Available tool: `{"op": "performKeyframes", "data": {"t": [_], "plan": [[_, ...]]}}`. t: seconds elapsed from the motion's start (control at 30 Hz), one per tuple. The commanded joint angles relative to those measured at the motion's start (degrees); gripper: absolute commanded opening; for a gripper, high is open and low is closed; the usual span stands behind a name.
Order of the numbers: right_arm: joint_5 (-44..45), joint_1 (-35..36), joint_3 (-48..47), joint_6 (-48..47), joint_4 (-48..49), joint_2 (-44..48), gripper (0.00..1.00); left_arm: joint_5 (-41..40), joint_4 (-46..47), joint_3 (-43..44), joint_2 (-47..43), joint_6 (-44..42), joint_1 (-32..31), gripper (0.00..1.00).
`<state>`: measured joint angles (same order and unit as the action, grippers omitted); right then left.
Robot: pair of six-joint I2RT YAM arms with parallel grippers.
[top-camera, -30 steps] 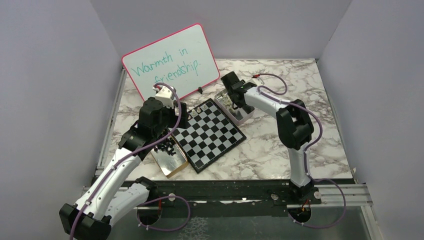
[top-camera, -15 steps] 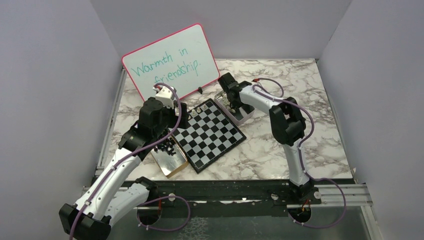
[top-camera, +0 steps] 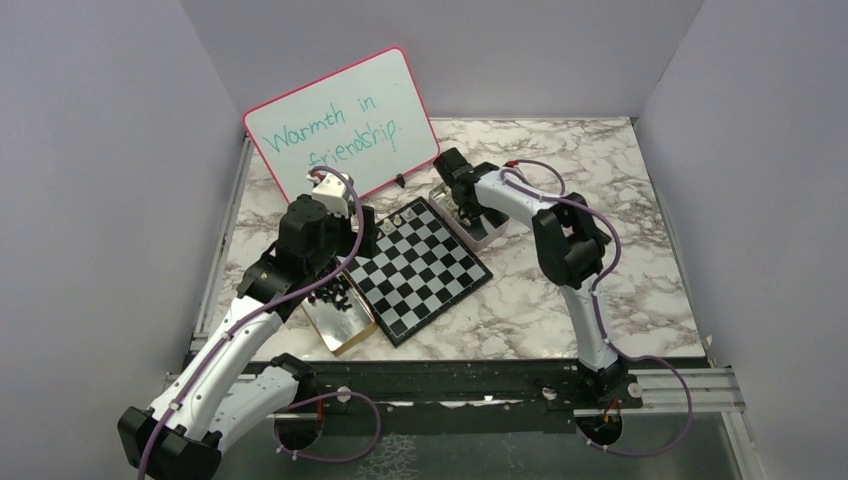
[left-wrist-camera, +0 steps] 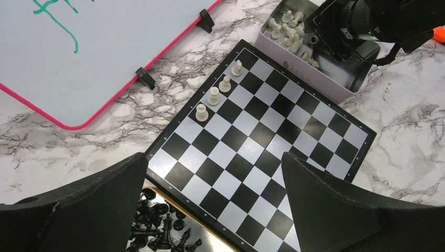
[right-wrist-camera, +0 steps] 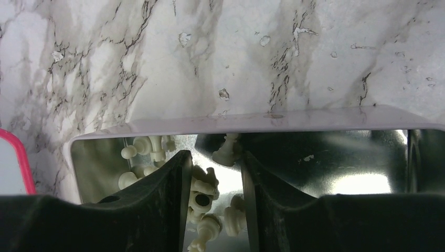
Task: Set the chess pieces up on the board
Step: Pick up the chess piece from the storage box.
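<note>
The board [top-camera: 420,268] lies mid-table, and several cream-white chess pieces [left-wrist-camera: 213,96] stand in a row along its far left edge. My left gripper [left-wrist-camera: 212,163] hangs open above the board's [left-wrist-camera: 262,142] near left corner with nothing between its fingers. Loose black pieces [left-wrist-camera: 157,231] lie in a gold tin [top-camera: 340,320] beside that corner. My right gripper [right-wrist-camera: 212,157] is lowered into the pale tin [right-wrist-camera: 252,123] at the board's far right. Its jaws stand partly apart, and several loose white pieces [right-wrist-camera: 210,194] lie in the gap, none clamped.
A pink-rimmed whiteboard [top-camera: 340,125] leans at the back left, its clip feet close to the board's far corner. The pale tin [top-camera: 490,238] touches the board's right edge. Grey walls enclose the marble table [top-camera: 560,290] on three sides.
The right arm's elbow has swung left, and its gripper has lowered further into the pale tin, jaws narrowing a little. The left arm has not moved.
</note>
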<state>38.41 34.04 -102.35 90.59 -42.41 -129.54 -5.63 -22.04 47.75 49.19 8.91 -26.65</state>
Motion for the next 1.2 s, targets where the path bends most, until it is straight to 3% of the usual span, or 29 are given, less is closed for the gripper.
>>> {"op": "performKeyframes", "data": {"t": [0.0,0.53,0.77,1.17], "plan": [[3.2,-0.3,-1.3,0.4,-2.6,-2.2,0.42,-0.3,0.5,0.4,-0.9,-0.6,-0.4,0.99],[3.9,-0.8,-0.2,-4.5,-3.0,-1.6,0.26,-0.1,0.5,0.4,-0.8,-0.3,-0.7,0.99],[0.8,-0.8,4.7,-15.9,7.4,1.3,0.22,-0.8,0.5,0.3,-1.8,-0.7,-1.0,0.99],[-13.1,-0.8,20.5,-48.0,37.2,13.1,0.17,-3.8,0.8,-0.4,-1.6,-0.4,-1.0,0.99]]}}
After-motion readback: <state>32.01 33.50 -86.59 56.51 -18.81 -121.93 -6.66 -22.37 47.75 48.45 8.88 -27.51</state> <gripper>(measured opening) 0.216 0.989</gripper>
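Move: The chess piece to be taken is almost between the right fingertips, about 1 cm ahead and 1 cm below. The heap of white pieces in the storage box lies some 2 cm ahead and 4 cm left, a loose piece about 3 cm back and 1 cm left. The board's middle is roughly 16 cm back and 12 cm left. From the left hand the piece is about 20 cm ahead, 20 cm right and 20 cm down. Almost in place, the right fingers edge 1 cm right, pinch the chess piece, then swing some 25 degrees counter-clockwise. ##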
